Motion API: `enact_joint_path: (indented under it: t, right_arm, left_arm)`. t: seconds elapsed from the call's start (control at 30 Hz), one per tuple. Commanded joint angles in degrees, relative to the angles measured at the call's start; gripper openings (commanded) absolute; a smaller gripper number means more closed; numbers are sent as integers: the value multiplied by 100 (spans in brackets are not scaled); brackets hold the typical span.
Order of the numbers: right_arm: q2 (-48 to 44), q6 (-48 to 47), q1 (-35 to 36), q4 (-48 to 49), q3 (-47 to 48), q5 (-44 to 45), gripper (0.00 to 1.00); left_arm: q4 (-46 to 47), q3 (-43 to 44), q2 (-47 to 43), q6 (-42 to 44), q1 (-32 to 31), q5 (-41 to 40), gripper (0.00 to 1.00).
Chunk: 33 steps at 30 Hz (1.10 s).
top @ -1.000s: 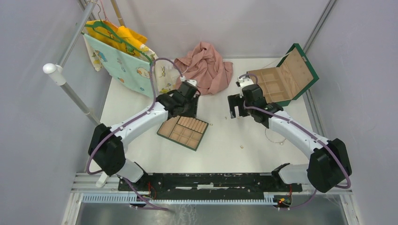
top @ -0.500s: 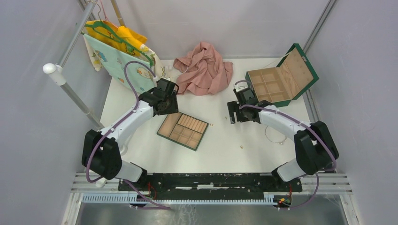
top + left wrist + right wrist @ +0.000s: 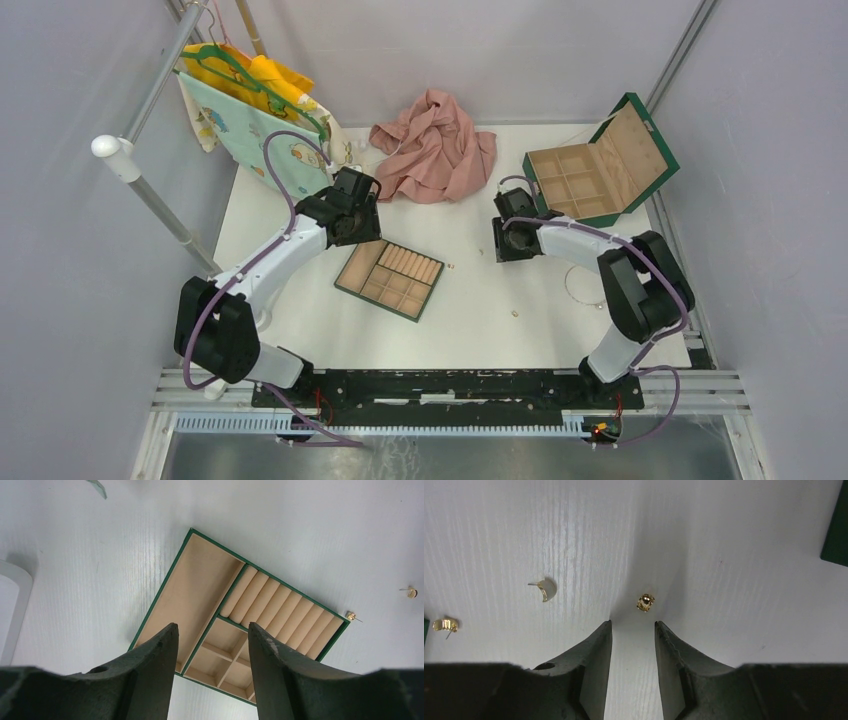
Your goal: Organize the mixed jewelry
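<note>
The mixed jewelry lies scattered on the white table. A gold piece [image 3: 645, 602] rests just past the tips of my right gripper [image 3: 633, 623], whose jaws stand narrowly open on the table with nothing between them. A pale crescent earring [image 3: 546, 589] and a gold earring [image 3: 445, 624] lie to its left. A thin wire loop [image 3: 586, 289] and a small bead [image 3: 515, 313] lie nearer the arm bases. My left gripper [image 3: 212, 626] hovers open and empty over the tan tray [image 3: 200, 585]. Two gold studs [image 3: 351, 616] [image 3: 411, 592] lie right of the tray.
An open green box [image 3: 597, 176] with tan compartments stands at the back right, its corner [image 3: 837, 530] close to my right gripper. A pink cloth [image 3: 436, 145] lies at the back middle. Printed fabric on a hanger [image 3: 262, 118] and a white pole [image 3: 150, 190] stand at the left.
My left gripper moved left over the tray and opened a little. My right arm lowered toward the table, and its gripper jaws narrowed from wide open.
</note>
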Motion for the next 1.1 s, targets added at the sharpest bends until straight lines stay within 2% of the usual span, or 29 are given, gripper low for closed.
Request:
enact_joint_path:
  t: [0.0,0.23,0.4,0.47,0.83,0.9,1.07]
  right_arm:
    - [208,162,-15,191,377,271,43]
    - [339,227,-15,157,431,699,43]
    - [422,228,-13,180,401,762,39]
    - [434,260,-13,214,360,786,32]
    - [437,299,-19,205,388,731,20]
    - [428,308,-14,165,438,726,13]
    - [398,311,-23,64,580,661,10]
  left_arm:
    - [157,155,-147,-197,0,-32,60]
    - [185,129,-105,-197,-2,-22,61]
    - [230,111,-83,-197,-8,-6,61]
    - [239,111,-61,-197,-4,-8,61]
    - [279,164,49,-173,-13,35,61]
    - [281,177,65,-171,-6,32,61]
    - [290,205,106,-147,-5,38,61]
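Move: Just ahead of the half-open right fingers, about 2 cm forward, 1 cm right and 1 cm below, lies the small gold earring. From that hand the half-hoop earring is some 2 cm ahead and 5 cm left, the tray-side earring about 1 cm back and 12 cm left, and the open jewelry box roughly 16 cm forward and 16 cm right. The idle left hand has the gold earring about 29 cm to its right, 2 cm ahead and 11 cm below. Skimming forward about 2.5 cm just above the table, with a slight drift right, the right hand brings its fingertips around the small gold earring, turning clockwise some 5 degrees on the way. It then stays put while the fingers close from nearly half open to almost shut, pinching the earring between their very tips. ##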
